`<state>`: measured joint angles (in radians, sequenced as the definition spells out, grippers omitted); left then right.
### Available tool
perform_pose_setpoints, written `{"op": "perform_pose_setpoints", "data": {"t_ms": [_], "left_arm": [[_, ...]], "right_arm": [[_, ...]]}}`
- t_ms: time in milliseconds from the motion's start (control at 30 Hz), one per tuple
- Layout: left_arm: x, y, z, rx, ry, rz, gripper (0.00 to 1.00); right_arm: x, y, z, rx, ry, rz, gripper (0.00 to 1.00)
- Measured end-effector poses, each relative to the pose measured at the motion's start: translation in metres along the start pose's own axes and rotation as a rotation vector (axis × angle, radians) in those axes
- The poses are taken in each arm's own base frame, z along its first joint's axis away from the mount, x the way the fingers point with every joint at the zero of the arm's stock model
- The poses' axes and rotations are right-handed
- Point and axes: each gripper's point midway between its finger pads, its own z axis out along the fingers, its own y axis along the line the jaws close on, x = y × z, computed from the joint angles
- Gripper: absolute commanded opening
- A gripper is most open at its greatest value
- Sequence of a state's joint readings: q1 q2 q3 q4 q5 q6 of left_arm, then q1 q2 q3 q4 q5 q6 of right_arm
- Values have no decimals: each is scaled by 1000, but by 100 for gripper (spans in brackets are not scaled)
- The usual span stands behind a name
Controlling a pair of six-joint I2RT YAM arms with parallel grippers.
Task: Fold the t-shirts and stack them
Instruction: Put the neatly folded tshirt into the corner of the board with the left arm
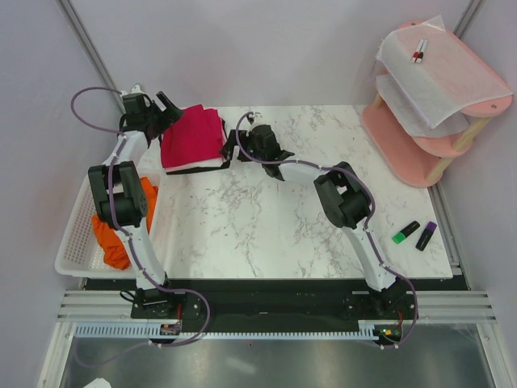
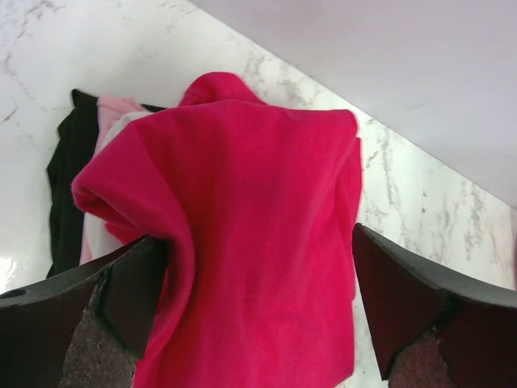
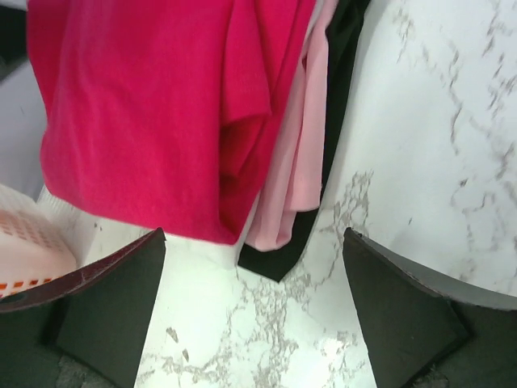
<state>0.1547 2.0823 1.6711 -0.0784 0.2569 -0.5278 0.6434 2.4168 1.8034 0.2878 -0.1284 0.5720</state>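
A folded crimson-red t-shirt (image 1: 192, 136) lies on top of a stack at the back left of the marble table (image 1: 266, 226). Under it show a white layer (image 1: 198, 164), a pink layer (image 3: 303, 162) and a black layer (image 3: 339, 105). My left gripper (image 1: 166, 109) is open at the stack's far left corner, and the red t-shirt (image 2: 258, 226) lies between its wide jaws (image 2: 257, 267). My right gripper (image 1: 234, 144) is open beside the stack's right edge, with that edge showing between its fingers (image 3: 254, 275). An orange t-shirt (image 1: 121, 234) lies crumpled in the basket.
The white mesh basket (image 1: 74, 238) stands on the table at its left edge beside the left arm. A pink tiered shelf (image 1: 404, 153) draped with thin white sheets (image 1: 440, 69) stands at the back right. A green marker (image 1: 405, 233) and a purple marker (image 1: 426, 236) lie near the right edge.
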Motion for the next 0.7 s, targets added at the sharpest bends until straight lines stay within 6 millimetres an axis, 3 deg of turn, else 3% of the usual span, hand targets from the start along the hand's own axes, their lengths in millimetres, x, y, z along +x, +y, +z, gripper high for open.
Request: {"op": "perform_pose_setpoints", "data": {"t_ms": [300, 533, 700], "left_arm": [[28, 27, -19, -113, 27, -18, 100], [38, 28, -54, -144, 12, -15, 100], [41, 19, -66, -147, -2, 0, 100]], "right_arm": [[-45, 4, 8, -61, -86, 56, 98], [-15, -30, 24, -63, -38, 148, 98], [-8, -30, 26, -69, -24, 155, 98]]}}
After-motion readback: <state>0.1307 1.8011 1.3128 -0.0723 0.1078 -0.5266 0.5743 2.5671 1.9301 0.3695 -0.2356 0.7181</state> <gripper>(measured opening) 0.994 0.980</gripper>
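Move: The folded red t-shirt already lies on the stack, its middle about 8 cm to the right of the open left hand, some 2 cm back and 10 cm below. The stack of shirts under it is centred 9 cm right, 3 cm back and 12 cm down; the basket stands roughly 31 cm back and 18 cm left. From the right hand the red shirt is about 14 cm left, 4 cm ahead and a little lower. From the red shirt, already let go, the left hand draws back about 8 cm over it towards its near edge, dipping some 2.5 cm before rising part of the way again, fingers wide open. Beside the stack's right edge the right hand, also open, hops about 3.5 cm forward and up, then sinks to 2 cm below its starting height, rolling slightly. ##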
